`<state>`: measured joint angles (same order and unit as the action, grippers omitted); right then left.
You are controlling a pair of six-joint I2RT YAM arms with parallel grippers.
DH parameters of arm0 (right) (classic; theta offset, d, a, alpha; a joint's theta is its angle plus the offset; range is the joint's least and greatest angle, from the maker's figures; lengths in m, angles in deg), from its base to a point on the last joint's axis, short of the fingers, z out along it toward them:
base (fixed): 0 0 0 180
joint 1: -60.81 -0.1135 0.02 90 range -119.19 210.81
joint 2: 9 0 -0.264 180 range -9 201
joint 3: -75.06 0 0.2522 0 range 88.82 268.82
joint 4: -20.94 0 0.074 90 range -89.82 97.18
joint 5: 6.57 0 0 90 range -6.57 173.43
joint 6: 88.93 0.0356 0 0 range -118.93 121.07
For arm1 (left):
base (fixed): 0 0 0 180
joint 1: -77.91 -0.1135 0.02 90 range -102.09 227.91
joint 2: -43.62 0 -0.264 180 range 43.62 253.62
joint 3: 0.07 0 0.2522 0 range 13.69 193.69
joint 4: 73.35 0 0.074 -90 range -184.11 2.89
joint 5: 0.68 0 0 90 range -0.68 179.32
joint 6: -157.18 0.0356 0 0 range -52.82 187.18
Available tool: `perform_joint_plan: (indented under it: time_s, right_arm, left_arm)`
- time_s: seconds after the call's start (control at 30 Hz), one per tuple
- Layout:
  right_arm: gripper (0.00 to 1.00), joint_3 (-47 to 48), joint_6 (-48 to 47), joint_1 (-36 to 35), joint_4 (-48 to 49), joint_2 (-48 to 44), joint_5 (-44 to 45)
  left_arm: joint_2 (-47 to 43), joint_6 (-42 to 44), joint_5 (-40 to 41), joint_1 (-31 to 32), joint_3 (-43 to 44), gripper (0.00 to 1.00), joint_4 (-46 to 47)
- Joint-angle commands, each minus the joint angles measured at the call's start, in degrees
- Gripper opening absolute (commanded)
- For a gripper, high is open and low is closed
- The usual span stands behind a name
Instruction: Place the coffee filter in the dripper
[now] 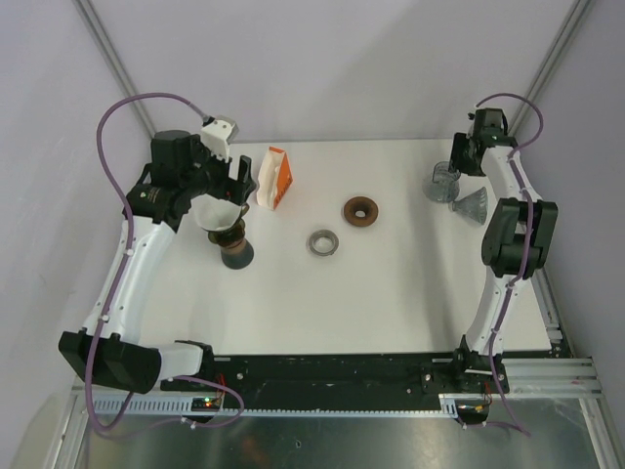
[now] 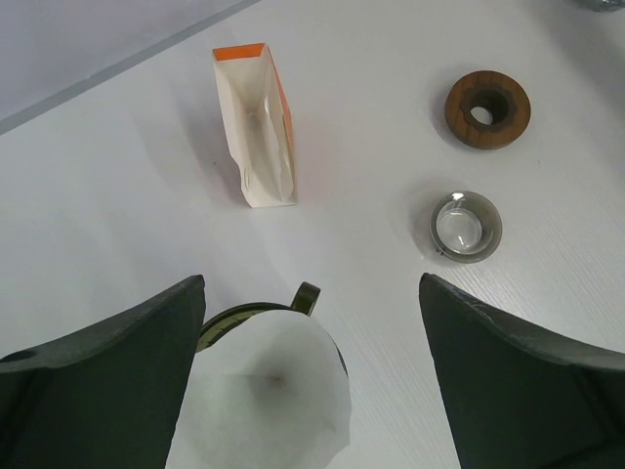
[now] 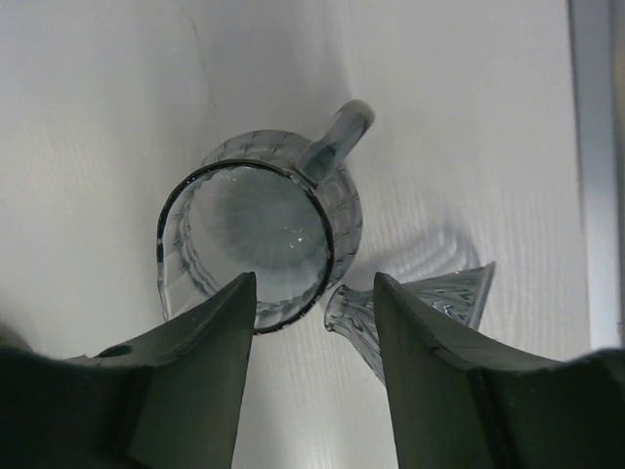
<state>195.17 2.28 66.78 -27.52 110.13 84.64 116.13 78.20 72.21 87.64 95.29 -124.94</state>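
A white paper coffee filter [image 2: 264, 401] sits in the mouth of a dark olive dripper, whose rim and handle [image 2: 305, 296] show behind it. The filter stands above the rim. My left gripper [image 2: 312, 376] hangs over it, jaws wide open, and neither finger touches the paper. In the top view the left gripper [image 1: 223, 198] is above the filter [image 1: 217, 212] and the dripper [image 1: 235, 255] at the table's left. My right gripper [image 3: 312, 371] is half open and empty above a glass mug [image 3: 254, 234] at the far right.
An orange-and-white filter box [image 2: 256, 127] stands behind the dripper. A wooden ring [image 2: 487, 108] and a metal-rimmed glass ring [image 2: 467, 227] lie mid-table. A clear ribbed glass dripper [image 3: 420, 303] lies on its side beside the mug, near the table's right edge.
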Motion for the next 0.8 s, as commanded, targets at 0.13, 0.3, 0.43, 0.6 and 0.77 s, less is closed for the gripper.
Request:
perform_joint_plan:
  time_s: [0.13,0.3,0.43,0.6,0.77]
  right_arm:
    - [0.49,7.11,-0.93,-0.29,-2.49,5.83,-1.72]
    - [0.44,8.10,-2.82,-0.94,-3.02,7.89,2.51]
    - [0.30,9.87,-3.26,-1.31,-4.05,9.67,2.04]
    - [0.05,9.58,-3.73,-2.24,-4.48,8.63,2.35]
    - [0.00,5.60,-3.83,-3.27,-2.69,3.57,2.74]
  left_arm:
    - [-0.16,0.77,1.29,0.28,0.32,0.95,1.37]
    - [-0.19,0.84,1.43,0.28,0.16,0.95,1.43]
    - [0.05,0.77,1.28,0.28,0.21,0.95,1.43]
    - [0.03,0.84,1.20,0.33,0.11,0.96,1.43]
    - [0.01,0.93,1.09,0.28,-0.20,0.96,1.46]
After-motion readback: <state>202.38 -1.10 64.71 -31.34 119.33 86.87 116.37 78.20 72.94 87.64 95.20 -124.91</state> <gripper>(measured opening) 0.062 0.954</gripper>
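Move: The glass jug's middle lies close to the right hand, about 4 cm to its left, 1 cm ahead and 9 cm below. The glass funnel lies on the table some 5 cm to the hand's right, 4 cm back and 12 cm down; the wooden ring is about 23 cm to its left, 6 cm back, as low. From the left hand the jug is roughly 45 cm to the right, 19 cm ahead and 26 cm down. The glass jug's right-hand rim is taken by the right hand, which sinks about 4.5 cm onto it, easing a little forward while the wrist tips some 5 degrees further down. The half-open fingers narrow slowly on the way, then shut once the descent ends, pinching the thin wall with one fingertip inside and one outside. ##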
